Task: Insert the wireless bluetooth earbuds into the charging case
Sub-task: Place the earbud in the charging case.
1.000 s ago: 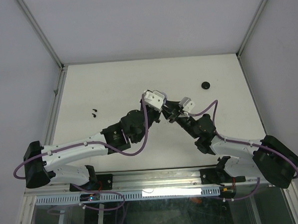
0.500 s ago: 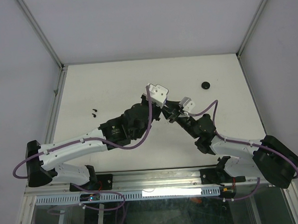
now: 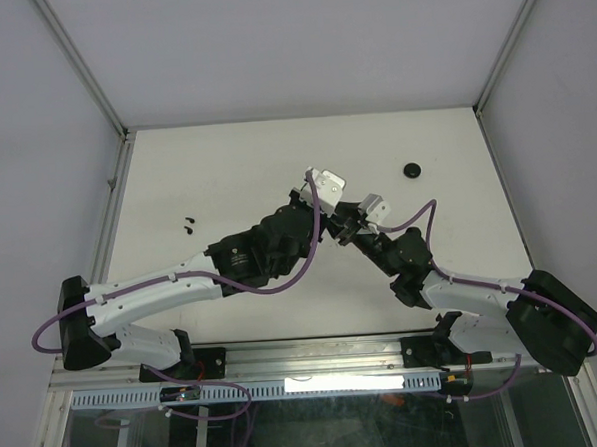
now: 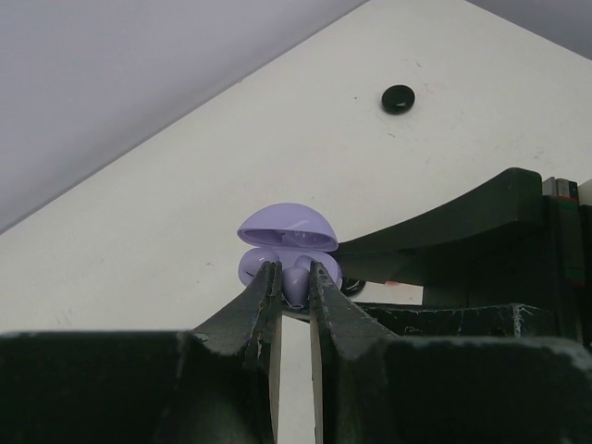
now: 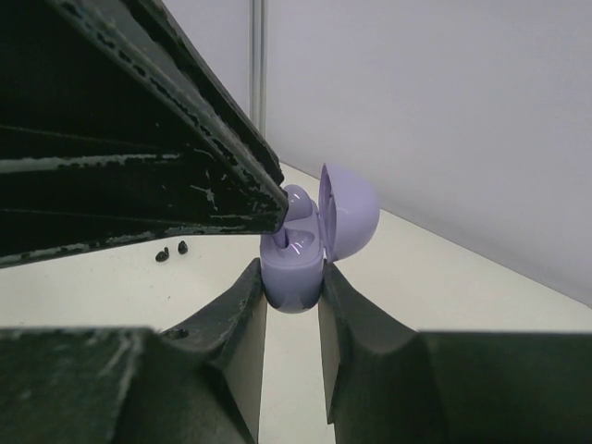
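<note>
The lilac charging case (image 5: 292, 277) is upright with its lid (image 5: 351, 211) swung open, and my right gripper (image 5: 293, 270) is shut on its base. My left gripper (image 4: 295, 270) is shut on a lilac earbud (image 4: 296, 283), held at the case's open mouth (image 4: 277, 264). In the right wrist view the earbud (image 5: 294, 203) sits at the tip of the left fingers, with its stem down inside the case. From above, both grippers meet mid-table, left gripper (image 3: 328, 214) against right gripper (image 3: 345, 231); the case is hidden there.
A small round black thing (image 3: 412, 169) lies on the white table toward the back right, also seen in the left wrist view (image 4: 398, 98). Two tiny black bits (image 3: 189, 227) lie at the left. Grey walls and metal posts border the table (image 3: 206, 168).
My left arm has turned its gripper a little, keeping the earbud at the case. The right arm and the case have held still.
</note>
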`<state>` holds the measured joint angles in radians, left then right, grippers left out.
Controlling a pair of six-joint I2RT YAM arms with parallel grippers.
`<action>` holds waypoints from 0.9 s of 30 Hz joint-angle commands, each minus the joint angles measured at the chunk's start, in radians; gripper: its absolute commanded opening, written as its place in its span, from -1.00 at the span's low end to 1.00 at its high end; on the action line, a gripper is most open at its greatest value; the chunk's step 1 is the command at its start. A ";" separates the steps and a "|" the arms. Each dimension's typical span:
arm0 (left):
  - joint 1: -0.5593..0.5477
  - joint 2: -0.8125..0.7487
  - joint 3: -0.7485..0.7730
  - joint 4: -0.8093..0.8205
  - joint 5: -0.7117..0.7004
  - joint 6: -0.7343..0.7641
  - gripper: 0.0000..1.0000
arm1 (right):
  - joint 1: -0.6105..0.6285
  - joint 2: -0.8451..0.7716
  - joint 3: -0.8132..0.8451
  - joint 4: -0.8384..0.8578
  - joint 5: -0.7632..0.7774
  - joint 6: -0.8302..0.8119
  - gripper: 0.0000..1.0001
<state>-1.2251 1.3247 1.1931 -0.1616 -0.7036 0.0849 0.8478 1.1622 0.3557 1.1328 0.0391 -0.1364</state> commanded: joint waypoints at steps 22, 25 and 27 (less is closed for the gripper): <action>-0.011 0.016 0.186 -0.197 0.002 -0.262 -0.10 | -0.001 -0.009 0.033 0.079 0.004 0.012 -1.00; -0.008 -0.011 0.211 -0.227 0.016 -0.291 -0.01 | -0.001 -0.010 0.032 0.076 0.001 0.012 -1.00; 0.000 -0.028 0.221 -0.247 0.029 -0.299 0.07 | -0.001 -0.011 0.030 0.075 -0.007 0.013 -1.00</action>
<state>-1.2251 1.3636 1.3514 -0.3775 -0.6971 -0.1467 0.8478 1.1622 0.3557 1.1332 0.0376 -0.1326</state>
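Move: The open lilac charging case, held up by the right hand, lies at the left fingertips, its middle about 2 cm ahead and 1 cm right, level with them; they already have the second earbud at its well. On the table roughly 28 cm below, the orange disc is some 12 cm ahead and 12 cm right, the black puck about 30 cm ahead and 28 cm right. From the right hand point, the case is about 1 cm ahead, 1 cm left and 1 cm up. The earbud, at its well beside the first one, is let go: the left fingers spread from a narrow pinch to about half open while that hand sinks about 1 cm. Then it turns back up, rising some 2 cm away from the case and easing slightly back, tipping fingers-down and rolling its left side down, under 10 degrees each. The right hand keeps its steady hold on the case. ##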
